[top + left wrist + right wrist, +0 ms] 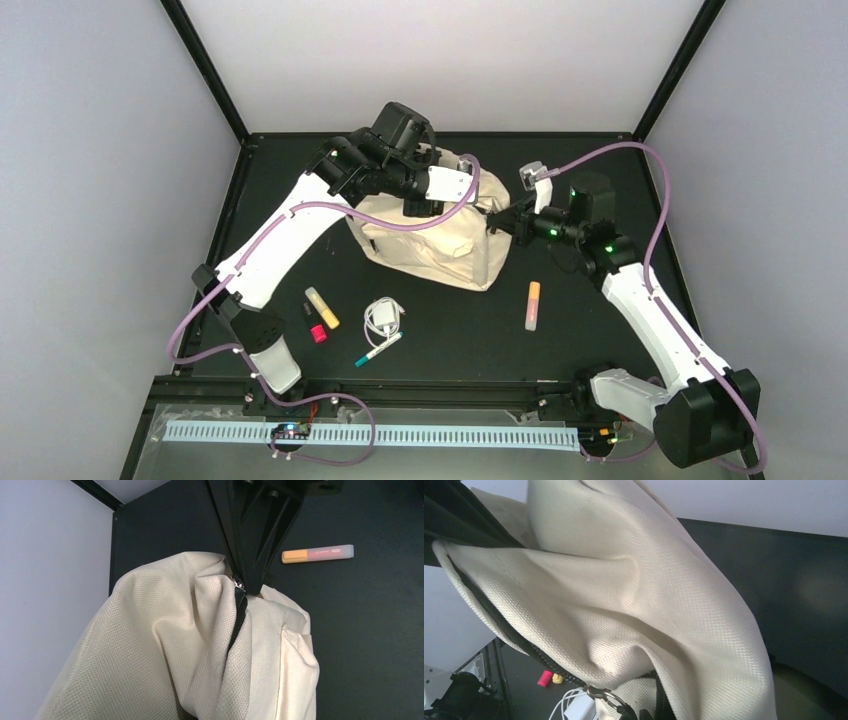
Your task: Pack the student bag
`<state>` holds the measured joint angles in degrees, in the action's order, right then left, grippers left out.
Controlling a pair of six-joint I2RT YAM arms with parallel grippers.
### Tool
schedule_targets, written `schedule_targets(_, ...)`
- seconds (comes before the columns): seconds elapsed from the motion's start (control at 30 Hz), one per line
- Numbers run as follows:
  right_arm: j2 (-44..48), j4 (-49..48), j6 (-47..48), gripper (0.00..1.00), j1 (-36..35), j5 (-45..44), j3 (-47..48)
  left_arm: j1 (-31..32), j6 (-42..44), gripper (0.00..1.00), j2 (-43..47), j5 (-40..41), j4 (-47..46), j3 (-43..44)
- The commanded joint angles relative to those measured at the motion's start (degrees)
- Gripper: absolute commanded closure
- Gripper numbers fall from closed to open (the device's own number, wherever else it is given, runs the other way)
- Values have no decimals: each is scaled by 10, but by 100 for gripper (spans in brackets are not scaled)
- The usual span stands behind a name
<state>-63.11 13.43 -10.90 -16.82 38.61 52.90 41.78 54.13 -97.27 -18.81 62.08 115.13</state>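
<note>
The student bag (440, 245), a big cream fabric backpack with a dark zipper, stands in the middle of the black table. My left gripper (418, 207) is at the bag's top; its fingers are buried in bunched cream cloth (165, 645), and it is shut on the bag. My right gripper (502, 222) pinches the zipper pull at the bag's upper right. In the left wrist view its black fingers (248, 577) close on the zipper pull. The right wrist view shows stretched fabric (624, 595) and a metal zipper ring (604, 697).
In front of the bag lie a yellow highlighter (322, 308), a red piece (318, 334), a white charger with cable (384, 318) and a green-tipped pen (378, 350). An orange highlighter (533, 305) lies right of the bag. Black frame posts stand at the back corners.
</note>
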Motion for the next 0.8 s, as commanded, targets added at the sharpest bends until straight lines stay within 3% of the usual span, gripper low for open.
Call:
schedule_targets(0.0,-26,85,4,99,46,-101,-63,-36,12,98,49,1,22,66)
schedule_targets(0.37,-32,82,16,99,48,-70,-79,-45,1,98,53,-20,25,71)
schedule_targets(0.6,-7,104,16,99,48,-19,-56,-52,-3,99,54,41,-6,84)
schedule_targets(0.77,37,94,5,99,45,40,-33,-49,11,98,58,-40,25,53)
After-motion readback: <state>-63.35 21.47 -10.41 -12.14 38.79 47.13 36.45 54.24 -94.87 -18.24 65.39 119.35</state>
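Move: The left gripper already pinches the raised upper cloth of the backpack; the bag's middle lies roughly 4 cm left of that hand and 17 cm below it, level with it front to back. The right gripper is shut at the zipper pull, which is about 8 cm to the right of the left hand, 2 cm back and 6 cm lower. The orange highlighter lies some 11 cm back, 9 cm right and 27 cm below the right hand. Keep the left grip on the cloth and hold nearly still against the right hand, then swing the left gripper left and up, about 4 cm each way, drifting slightly forward. Let the right gripper creep down a little, then go down faster and to the right, some 7 cm lower in all, tipping its nose down about 10 degrees, fingers still shut as they come free of the zipper pull. ##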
